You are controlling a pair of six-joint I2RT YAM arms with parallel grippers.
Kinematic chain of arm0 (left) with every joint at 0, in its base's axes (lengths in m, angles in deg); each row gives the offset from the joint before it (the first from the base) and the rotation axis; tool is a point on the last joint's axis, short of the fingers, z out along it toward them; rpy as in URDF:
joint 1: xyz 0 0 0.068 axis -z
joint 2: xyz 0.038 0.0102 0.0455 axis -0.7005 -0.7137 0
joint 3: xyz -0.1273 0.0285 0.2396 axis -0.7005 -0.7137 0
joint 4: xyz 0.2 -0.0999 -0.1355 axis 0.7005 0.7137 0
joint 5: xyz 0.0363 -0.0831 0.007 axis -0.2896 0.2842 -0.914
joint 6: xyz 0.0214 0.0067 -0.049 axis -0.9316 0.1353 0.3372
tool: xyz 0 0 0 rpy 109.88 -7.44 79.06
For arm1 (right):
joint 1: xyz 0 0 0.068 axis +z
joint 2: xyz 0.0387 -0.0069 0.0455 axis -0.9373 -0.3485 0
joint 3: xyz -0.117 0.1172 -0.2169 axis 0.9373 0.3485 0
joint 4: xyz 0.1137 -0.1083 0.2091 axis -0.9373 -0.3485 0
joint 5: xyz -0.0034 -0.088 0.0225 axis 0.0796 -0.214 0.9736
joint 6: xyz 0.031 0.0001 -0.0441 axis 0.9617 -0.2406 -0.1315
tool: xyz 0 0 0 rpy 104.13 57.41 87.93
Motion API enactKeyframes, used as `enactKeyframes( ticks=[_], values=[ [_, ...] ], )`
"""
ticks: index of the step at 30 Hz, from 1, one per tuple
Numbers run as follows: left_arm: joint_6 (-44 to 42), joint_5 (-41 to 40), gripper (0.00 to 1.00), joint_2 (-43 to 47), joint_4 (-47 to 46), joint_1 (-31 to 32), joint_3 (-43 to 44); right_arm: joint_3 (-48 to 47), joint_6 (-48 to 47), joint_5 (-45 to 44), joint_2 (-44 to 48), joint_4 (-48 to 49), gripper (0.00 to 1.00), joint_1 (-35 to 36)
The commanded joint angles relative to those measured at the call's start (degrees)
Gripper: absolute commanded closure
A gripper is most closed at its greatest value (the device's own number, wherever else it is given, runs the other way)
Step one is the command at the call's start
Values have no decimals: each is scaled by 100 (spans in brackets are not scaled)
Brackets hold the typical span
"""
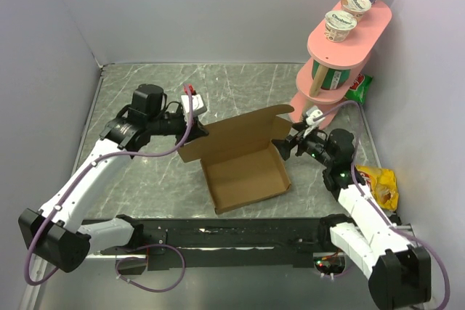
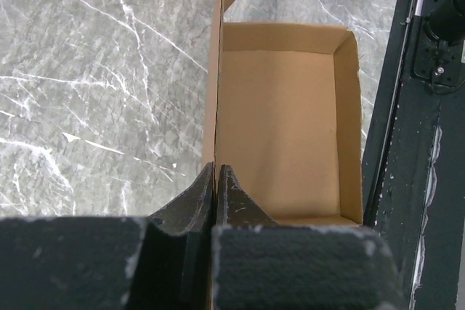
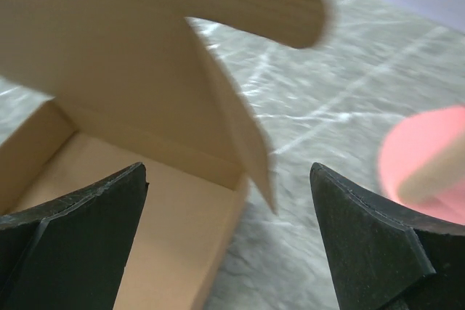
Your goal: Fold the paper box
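The paper box (image 1: 247, 173) is plain brown cardboard, a shallow open tray in mid-table with its lid (image 1: 234, 130) standing up along the far side. My left gripper (image 1: 197, 133) is shut on the lid's left edge; in the left wrist view its fingers (image 2: 232, 197) pinch the thin cardboard edge, with the tray (image 2: 283, 121) just beyond. My right gripper (image 1: 285, 145) hangs open at the box's right far corner. In the right wrist view its fingers (image 3: 87, 230) straddle the lid's side flap (image 3: 247, 143) without touching it.
A pink tiered stand (image 1: 347, 34) with yogurt cups rises at the back right, a green packet (image 1: 360, 86) beside it. A yellow bag (image 1: 382, 185) lies right of the right arm. A black rail (image 1: 240, 234) runs along the near edge. Walls close three sides.
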Motion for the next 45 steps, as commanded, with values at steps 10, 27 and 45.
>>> enactKeyframes(
  ticks=[10,27,45],
  values=[
    [-80,245,99,-320,154,-23,290,-648,248,1184,-1197,1374,58,-99],
    [1528,-1795,4,900,-2578,-487,-852,-515,20,613,-880,1156,100,-196],
    [3725,180,4,1362,-6717,-2289,-3754,-586,47,981,-1003,1076,100,-539]
  ],
)
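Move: My open right hand goes for the lid's right side flap, whose middle is some 4 cm ahead of it, 3 cm to its left and about level. From that hand the lid panel lies about 13 cm left and 1 cm ahead; the tray some 14 cm left, 9 cm back and 15 cm down; the pink stand's base some 13 cm ahead, 8 cm right, well below. My left hand already pinches the lid's left edge; the flap is roughly 22 cm to its right, 2 cm ahead and somewhat lower. I slide my right hand about 2 cm forward and 2 cm left, closing its fingers until they pinch the lid's right flap, then keep that grip while easing back right. With the right shut, I open my left fingers wide, release the lid's left edge and go forward, then about 10 cm left, turning some 30 degrees counter-clockwise; that hand first rises 5 cm, then sinks just below where it began. ##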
